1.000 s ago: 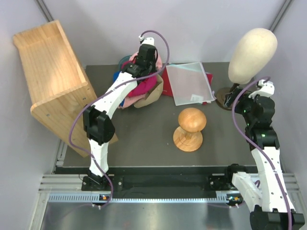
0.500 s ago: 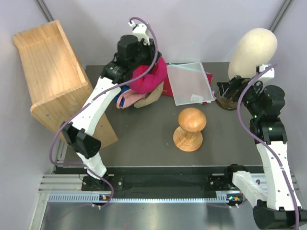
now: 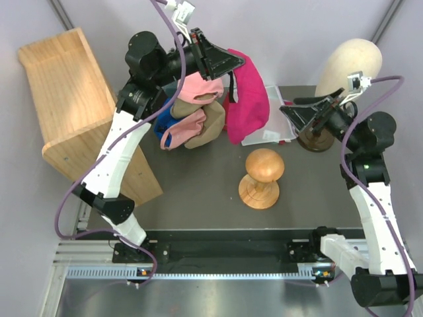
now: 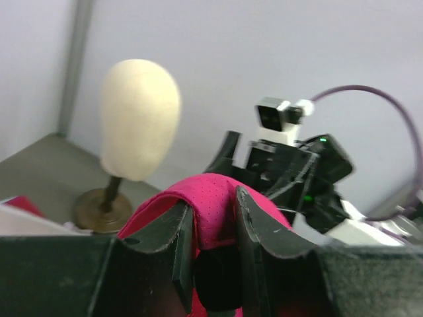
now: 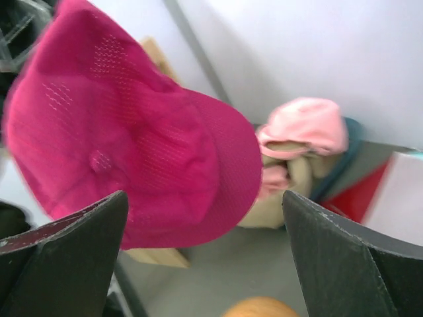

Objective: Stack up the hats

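Note:
My left gripper (image 3: 232, 61) is shut on the rim of the magenta hat (image 3: 248, 99), which hangs in the air right of the pile. In the left wrist view the fabric (image 4: 213, 208) is pinched between the two fingers (image 4: 168, 238). The other hats lie heaped at the back left: light pink (image 3: 198, 89) on top, tan (image 3: 206, 129) below, blue (image 3: 164, 125) at the left. My right gripper (image 3: 289, 107) is open and points left at the magenta hat (image 5: 132, 152), a short way off, with nothing between its fingers (image 5: 357, 264).
A cream mannequin head (image 3: 348, 66) stands on its base at the back right, just behind the right gripper. The round wooden knob stand (image 3: 264, 175) is mid-table. A wooden box (image 3: 73, 112) leans at the left. A clear pouch (image 3: 268, 135) lies under the hanging hat.
The left arm lifted the magenta hat off the pile and swung it up and to the right. The right gripper rose and turned left towards the hat.

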Controlling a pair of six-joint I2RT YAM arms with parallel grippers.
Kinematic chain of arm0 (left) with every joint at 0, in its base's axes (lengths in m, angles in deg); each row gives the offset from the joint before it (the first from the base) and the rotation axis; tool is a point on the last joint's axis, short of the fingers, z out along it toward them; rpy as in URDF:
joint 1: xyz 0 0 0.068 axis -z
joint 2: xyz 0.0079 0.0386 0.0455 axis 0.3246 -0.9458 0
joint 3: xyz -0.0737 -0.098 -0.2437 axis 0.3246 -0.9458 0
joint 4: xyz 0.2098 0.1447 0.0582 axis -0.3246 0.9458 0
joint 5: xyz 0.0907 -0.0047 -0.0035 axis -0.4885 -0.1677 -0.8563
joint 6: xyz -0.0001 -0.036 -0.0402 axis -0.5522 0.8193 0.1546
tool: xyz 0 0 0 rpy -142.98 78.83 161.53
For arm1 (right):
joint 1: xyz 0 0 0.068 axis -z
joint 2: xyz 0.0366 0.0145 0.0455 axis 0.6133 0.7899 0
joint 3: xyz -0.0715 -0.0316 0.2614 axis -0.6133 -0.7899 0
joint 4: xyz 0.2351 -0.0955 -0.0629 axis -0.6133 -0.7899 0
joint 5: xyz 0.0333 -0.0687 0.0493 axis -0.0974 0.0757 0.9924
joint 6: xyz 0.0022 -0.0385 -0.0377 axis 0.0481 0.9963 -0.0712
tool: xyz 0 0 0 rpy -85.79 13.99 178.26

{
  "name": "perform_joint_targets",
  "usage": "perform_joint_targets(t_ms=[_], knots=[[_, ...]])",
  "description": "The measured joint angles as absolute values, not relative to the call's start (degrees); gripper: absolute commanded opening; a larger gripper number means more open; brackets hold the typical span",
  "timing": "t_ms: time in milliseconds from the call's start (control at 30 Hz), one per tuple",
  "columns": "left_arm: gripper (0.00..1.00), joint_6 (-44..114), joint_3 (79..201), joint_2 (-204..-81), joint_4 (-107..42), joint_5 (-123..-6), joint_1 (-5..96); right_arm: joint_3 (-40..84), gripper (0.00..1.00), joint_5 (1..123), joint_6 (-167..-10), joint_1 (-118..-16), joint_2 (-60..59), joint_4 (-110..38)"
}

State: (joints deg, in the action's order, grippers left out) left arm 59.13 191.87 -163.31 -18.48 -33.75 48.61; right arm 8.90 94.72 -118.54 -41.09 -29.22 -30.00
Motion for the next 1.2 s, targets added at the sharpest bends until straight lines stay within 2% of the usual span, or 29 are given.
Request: perform_joint_targets(t_ms=[200,400,700,1200], knots=[[0.00,70.76,194.47,-165.45,-27.64,-24.35,48.61,3.61,1.00,100.22,-131.02,-41.09,-29.72,-15.22],[0.00,80.33,198.27,-167.55,-36.20,-21.25,48.90,-1.40,1.00,102.61,-141.47,-41.09,-28.80,-2.63],[0.00,87.28,206.58,-171.90,-47.20,-23.89,54.01,-4.70,1.00,101.49,-154.25,-41.60,-24.61,14.20],[0.00,89.07,206.91,-173.45,-54.45,-30.74,58.01,-9.05,1.00,98.28,-167.43,-49.33,-13.41,35.42]])
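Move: The left hand already holds the magenta hat, whose middle hangs about 3 cm back, 4 cm right and 7 cm below its fingers; from the open right hand, that middle is some 11 cm left, 1 cm ahead and 5 cm above. From the right hand the wooden stand is about 5 cm back, 6 cm left and 20 cm down, and the foam head is roughly 14 cm ahead, 16 cm right and 8 cm lower. Keeping its pinch on the edge of the magenta hat, the left hand lifts it about 12 cm while drawing it back almost as far, away from the hat pile, its fingers tipping upward as the wrist swings some 25 degrees clockwise. The right hand, still wide open, first eases back a little and then slides left towards the hat's free side, about 6 cm in all, rolling its left side up and turning counter-clockwise by about 30 degrees each, and its fingers stay unclosed beside the cloth. ##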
